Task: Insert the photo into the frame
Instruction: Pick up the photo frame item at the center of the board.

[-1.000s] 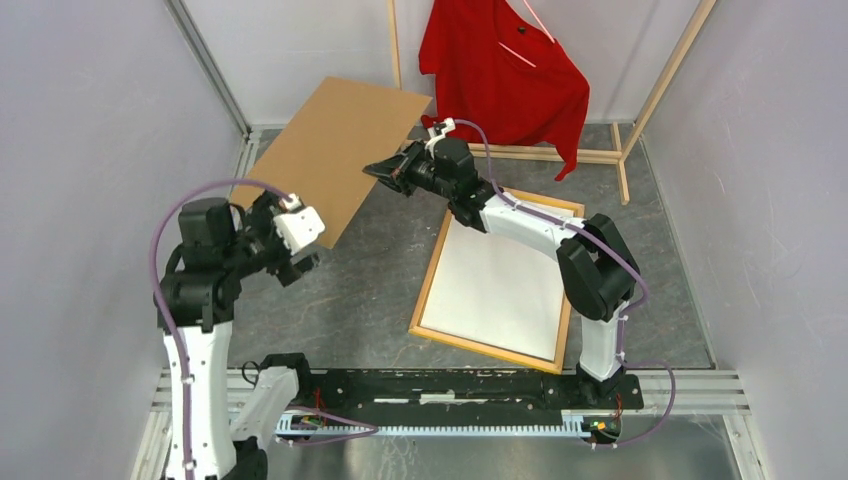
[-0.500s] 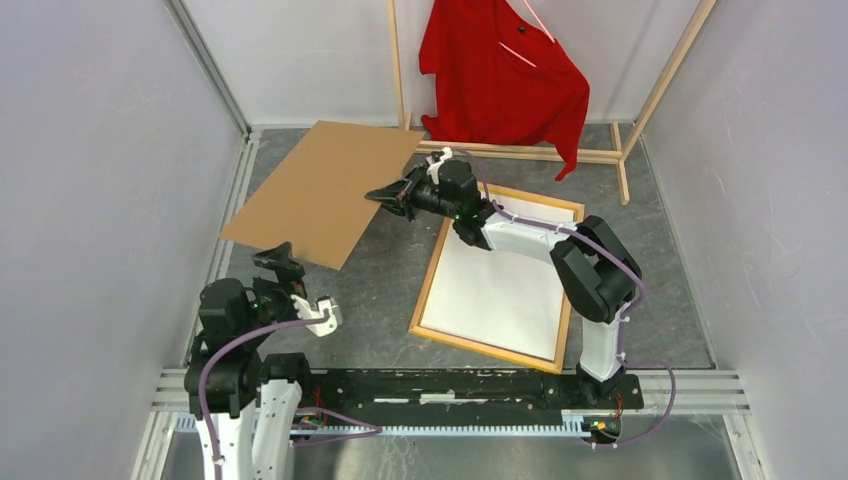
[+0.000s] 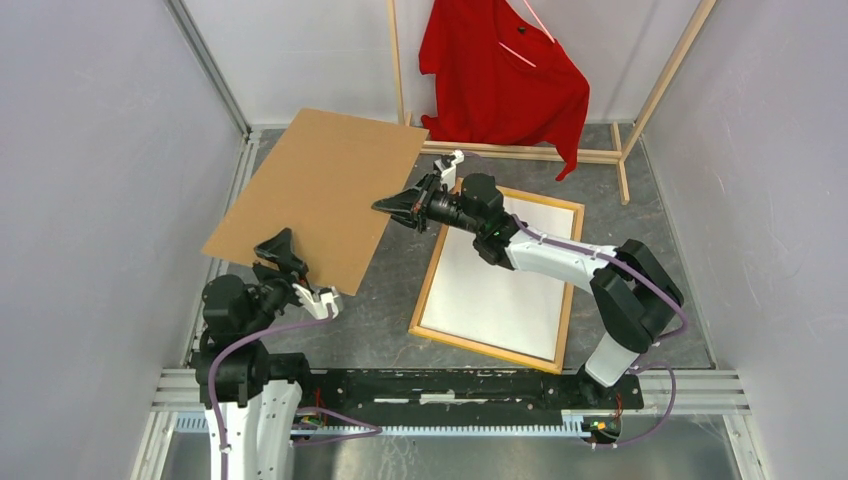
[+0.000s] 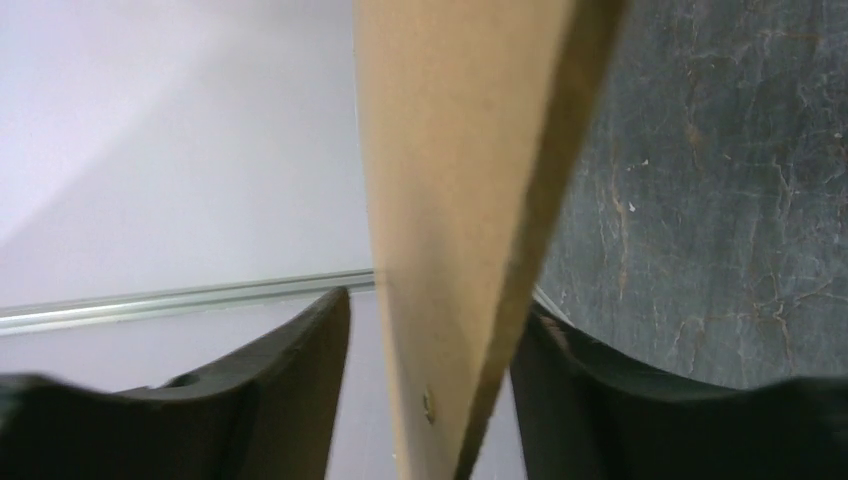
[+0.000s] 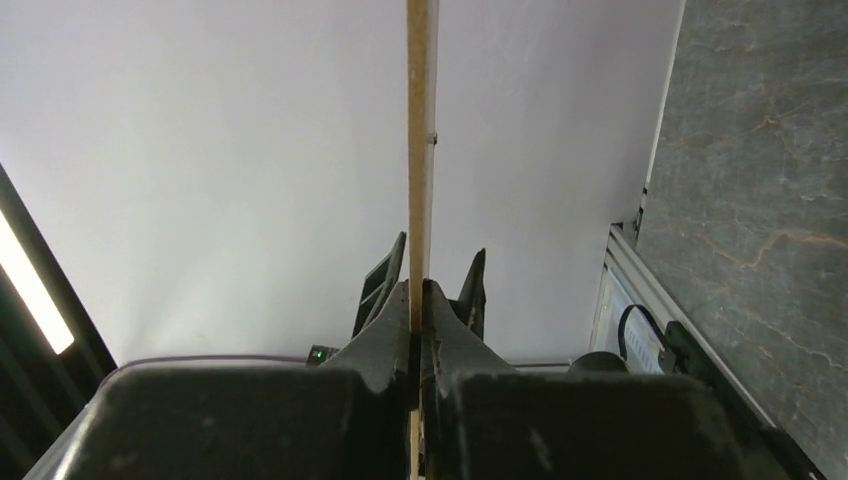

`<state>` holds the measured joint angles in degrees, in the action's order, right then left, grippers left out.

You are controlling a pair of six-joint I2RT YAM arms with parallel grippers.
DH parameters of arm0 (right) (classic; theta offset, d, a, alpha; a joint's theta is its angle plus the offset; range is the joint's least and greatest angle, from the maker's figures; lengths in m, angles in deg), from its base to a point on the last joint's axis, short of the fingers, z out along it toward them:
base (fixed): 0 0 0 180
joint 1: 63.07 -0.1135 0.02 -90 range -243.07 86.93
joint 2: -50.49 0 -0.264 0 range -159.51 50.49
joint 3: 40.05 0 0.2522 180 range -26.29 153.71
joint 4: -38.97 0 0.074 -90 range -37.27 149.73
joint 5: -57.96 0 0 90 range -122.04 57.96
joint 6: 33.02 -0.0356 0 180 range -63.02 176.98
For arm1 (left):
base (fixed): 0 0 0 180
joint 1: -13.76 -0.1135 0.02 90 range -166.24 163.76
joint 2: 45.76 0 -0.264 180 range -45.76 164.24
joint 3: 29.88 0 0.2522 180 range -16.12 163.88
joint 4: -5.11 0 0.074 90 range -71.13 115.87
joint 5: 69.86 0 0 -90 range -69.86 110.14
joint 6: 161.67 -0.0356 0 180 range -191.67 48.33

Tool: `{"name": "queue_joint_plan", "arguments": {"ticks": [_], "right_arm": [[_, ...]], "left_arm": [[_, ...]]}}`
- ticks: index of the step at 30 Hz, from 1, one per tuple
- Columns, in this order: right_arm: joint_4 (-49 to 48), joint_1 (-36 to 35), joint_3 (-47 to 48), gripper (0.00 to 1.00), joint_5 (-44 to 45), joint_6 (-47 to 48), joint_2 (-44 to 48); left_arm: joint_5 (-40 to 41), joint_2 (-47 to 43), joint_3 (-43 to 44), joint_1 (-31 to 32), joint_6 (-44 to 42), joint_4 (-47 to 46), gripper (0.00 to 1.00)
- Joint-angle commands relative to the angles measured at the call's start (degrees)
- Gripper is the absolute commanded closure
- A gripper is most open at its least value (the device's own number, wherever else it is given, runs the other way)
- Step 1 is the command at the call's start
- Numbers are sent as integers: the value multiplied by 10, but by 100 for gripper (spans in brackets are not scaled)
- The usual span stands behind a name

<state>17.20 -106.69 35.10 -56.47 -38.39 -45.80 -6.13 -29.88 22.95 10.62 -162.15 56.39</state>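
Observation:
The frame (image 3: 487, 350) lies wood-back up right of centre, and the photo (image 3: 495, 285) rests inside it with its white reverse showing. A brown backing board (image 3: 315, 195) hangs tilted above the table on the left. My right gripper (image 3: 388, 205) is shut on the board's right edge; in the right wrist view the thin board edge (image 5: 421, 120) runs up from my right gripper (image 5: 416, 300). My left gripper (image 3: 275, 255) straddles the board's near edge. In the left wrist view the board (image 4: 450, 200) passes between the fingers of my left gripper (image 4: 430, 340), with a gap at the left finger.
A red shirt (image 3: 505, 75) hangs on a wooden rack (image 3: 520, 152) at the back. Grey walls close in both sides. A metal rail (image 3: 450, 385) carrying the arm bases runs along the near edge.
My left gripper turned at the board's near edge, its jaws narrowing around it. The board swung nearer; my right gripper shifted nearer, still gripping.

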Motion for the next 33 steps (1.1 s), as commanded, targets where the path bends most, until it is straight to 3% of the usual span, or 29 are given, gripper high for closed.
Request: {"name": "queue_joint_plan", "arguments": {"ticks": [1,8,10,12,16,21,24,29,33], "right_arm": [[-86,-26,5,100,-16,-11,35],[-69,-40,-1,99,-26,9,46],[-56,-40,1,83,-43,31,44],[-37,-34,9,69,-72,73,47],[122,-7,45,35,-134,244,72],[461,41,146,5,-160,625,105],[636,41,233,2,-64,864,130],[562,28,163,2,40,1094,238],[451,6,29,2,-2,1299,323]], "left_arm": [[-30,6,13,-1,29,-46,40],[-23,13,18,-1,38,-57,86],[-19,9,13,-1,50,-84,96],[-17,7,12,-1,61,-99,98],[-28,17,30,-1,83,-93,98],[-49,50,76,-1,100,-33,98],[-67,79,104,-1,103,10,98],[-109,112,151,-1,91,71,98],[-132,137,193,-1,80,122,98]]}}
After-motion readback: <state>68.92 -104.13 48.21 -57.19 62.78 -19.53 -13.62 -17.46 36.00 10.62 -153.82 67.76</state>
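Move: The brown backing board hangs in the air, its middle about 10 cm ahead of the left hand and 8 cm to its right, roughly level; its near edge already runs between that hand's open fingers. The right hand still pinches the right edge, with the board's middle some 12 cm to its left and 2 cm farther out. The photo frame lies about 21 cm to the right hand's right, 5 cm back and 28 cm below. The board's near edge is pinched as the left fingers close on it; that hand stays nearly in place, then tips down about 15 degrees. Once the left grip is shut, the right fingers let go of the right edge and open wide; the right hand draws back some 5 cm, then moves right and up over the frame, rolling roughly 95 degrees about its fingers. ##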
